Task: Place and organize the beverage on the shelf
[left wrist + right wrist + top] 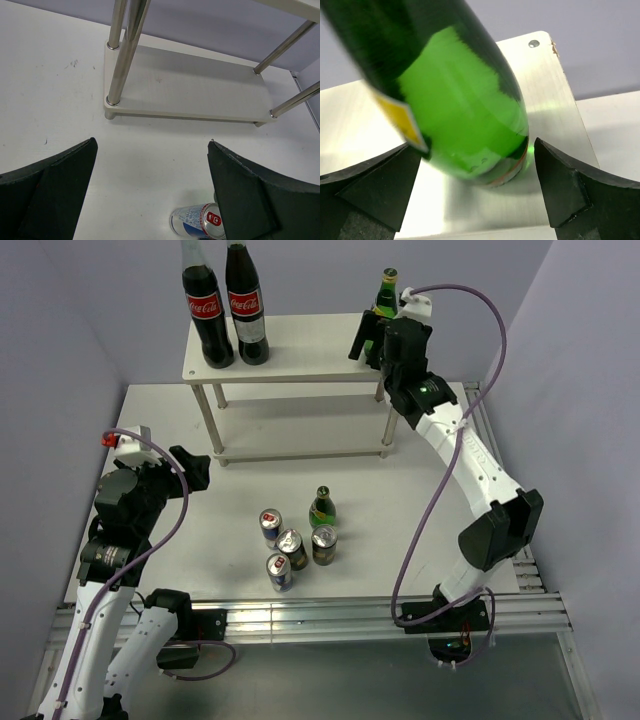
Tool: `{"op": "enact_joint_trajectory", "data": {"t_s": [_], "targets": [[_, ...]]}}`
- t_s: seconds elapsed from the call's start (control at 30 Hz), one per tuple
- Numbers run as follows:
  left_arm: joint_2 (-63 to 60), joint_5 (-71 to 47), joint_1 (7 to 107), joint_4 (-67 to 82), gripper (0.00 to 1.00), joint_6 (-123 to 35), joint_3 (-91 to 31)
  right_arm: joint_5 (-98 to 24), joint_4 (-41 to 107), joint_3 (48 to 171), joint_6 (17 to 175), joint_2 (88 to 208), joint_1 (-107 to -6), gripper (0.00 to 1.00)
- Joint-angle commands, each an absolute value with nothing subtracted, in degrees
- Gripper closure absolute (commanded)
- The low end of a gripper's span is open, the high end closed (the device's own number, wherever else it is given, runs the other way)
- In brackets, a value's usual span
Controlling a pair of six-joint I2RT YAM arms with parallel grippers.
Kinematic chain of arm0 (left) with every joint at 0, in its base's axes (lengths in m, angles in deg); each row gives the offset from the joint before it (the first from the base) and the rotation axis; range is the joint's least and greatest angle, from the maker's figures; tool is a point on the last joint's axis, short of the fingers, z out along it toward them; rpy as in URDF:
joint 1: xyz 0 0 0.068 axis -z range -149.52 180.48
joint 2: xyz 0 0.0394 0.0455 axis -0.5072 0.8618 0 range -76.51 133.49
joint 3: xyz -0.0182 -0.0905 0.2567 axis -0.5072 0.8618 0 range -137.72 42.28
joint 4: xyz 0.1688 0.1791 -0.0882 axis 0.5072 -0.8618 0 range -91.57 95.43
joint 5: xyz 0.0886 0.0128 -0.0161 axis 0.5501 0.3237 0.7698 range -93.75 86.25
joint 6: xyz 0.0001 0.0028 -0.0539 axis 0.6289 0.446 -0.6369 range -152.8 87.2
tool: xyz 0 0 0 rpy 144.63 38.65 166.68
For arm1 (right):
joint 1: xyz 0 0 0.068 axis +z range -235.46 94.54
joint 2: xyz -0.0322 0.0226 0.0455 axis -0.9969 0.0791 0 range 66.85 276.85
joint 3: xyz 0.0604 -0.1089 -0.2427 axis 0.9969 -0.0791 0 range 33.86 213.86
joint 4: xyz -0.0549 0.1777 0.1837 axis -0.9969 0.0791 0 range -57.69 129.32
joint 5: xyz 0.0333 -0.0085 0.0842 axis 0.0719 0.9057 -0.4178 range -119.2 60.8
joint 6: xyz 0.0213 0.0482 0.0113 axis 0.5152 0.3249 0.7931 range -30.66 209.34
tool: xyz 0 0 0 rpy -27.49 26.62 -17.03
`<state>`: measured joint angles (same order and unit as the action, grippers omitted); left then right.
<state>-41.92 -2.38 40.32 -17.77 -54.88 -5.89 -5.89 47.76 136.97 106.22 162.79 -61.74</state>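
Observation:
One green glass bottle (386,290) with a yellow label stands on the right end of the shelf's top board (300,350). My right gripper (378,335) is open around its lower part. In the right wrist view the bottle (460,100) sits between the wide jaws of the right gripper (475,145), with a clear gap at the right finger (570,190). On the table stand a second green bottle (321,508), two blue-and-silver cans (270,526) (280,571) and two dark cans (291,545) (324,543). My left gripper (200,472) (152,141) hangs open and empty left of them.
Two tall cola bottles (207,320) (247,310) occupy the left end of the top board. The shelf's lower board (190,85) lies ahead of the left gripper, with thin metal legs (122,55) at its corners. A blue-and-silver can (197,222) shows by the left gripper's right finger.

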Motion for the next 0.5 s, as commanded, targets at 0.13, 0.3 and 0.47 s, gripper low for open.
{"op": "enact_joint_trajectory", "data": {"t_s": [0.13,0.3,0.47], "targets": [[-42.7,-2.4,40.5,-16.1,0.01,-54.0,-6.2,-11.7,47.5,132.7,106.7,155.7,-62.0,0.00],[-42.5,-2.0,40.4,-16.1,0.01,-54.1,-6.1,-12.9,49.1,126.7,109.7,149.2,-61.8,0.00],[-42.4,-1.8,40.4,-16.0,0.01,-54.2,-6.2,-14.1,47.5,113.4,111.8,135.0,-59.6,0.00]]}}
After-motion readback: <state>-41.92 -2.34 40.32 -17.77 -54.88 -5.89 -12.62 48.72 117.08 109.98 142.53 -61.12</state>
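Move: The green bottle just set on the top shelf stands between the right hand's open fingers, about 3 cm ahead, 1 cm left, its middle some 2 cm higher; a Coke bottle is roughly 25 cm left and 3 cm ahead of the hand. The other green bottle, on the table, lies about 22 cm back, 12 cm left and 30 cm below, a gold can 8 cm nearer the base from it. From the left hand that table bottle is some 31 cm right, 1 cm ahead, 21 cm down. The shelf bottle is left behind as the right hand, fingers already wide open and staying so, draws nearly straight back about 9 cm, slowly at first and then faster. Its pads slide out from around the bottle and back past the shelf's front edge, the wrist turning slightly counter-clockwise. ##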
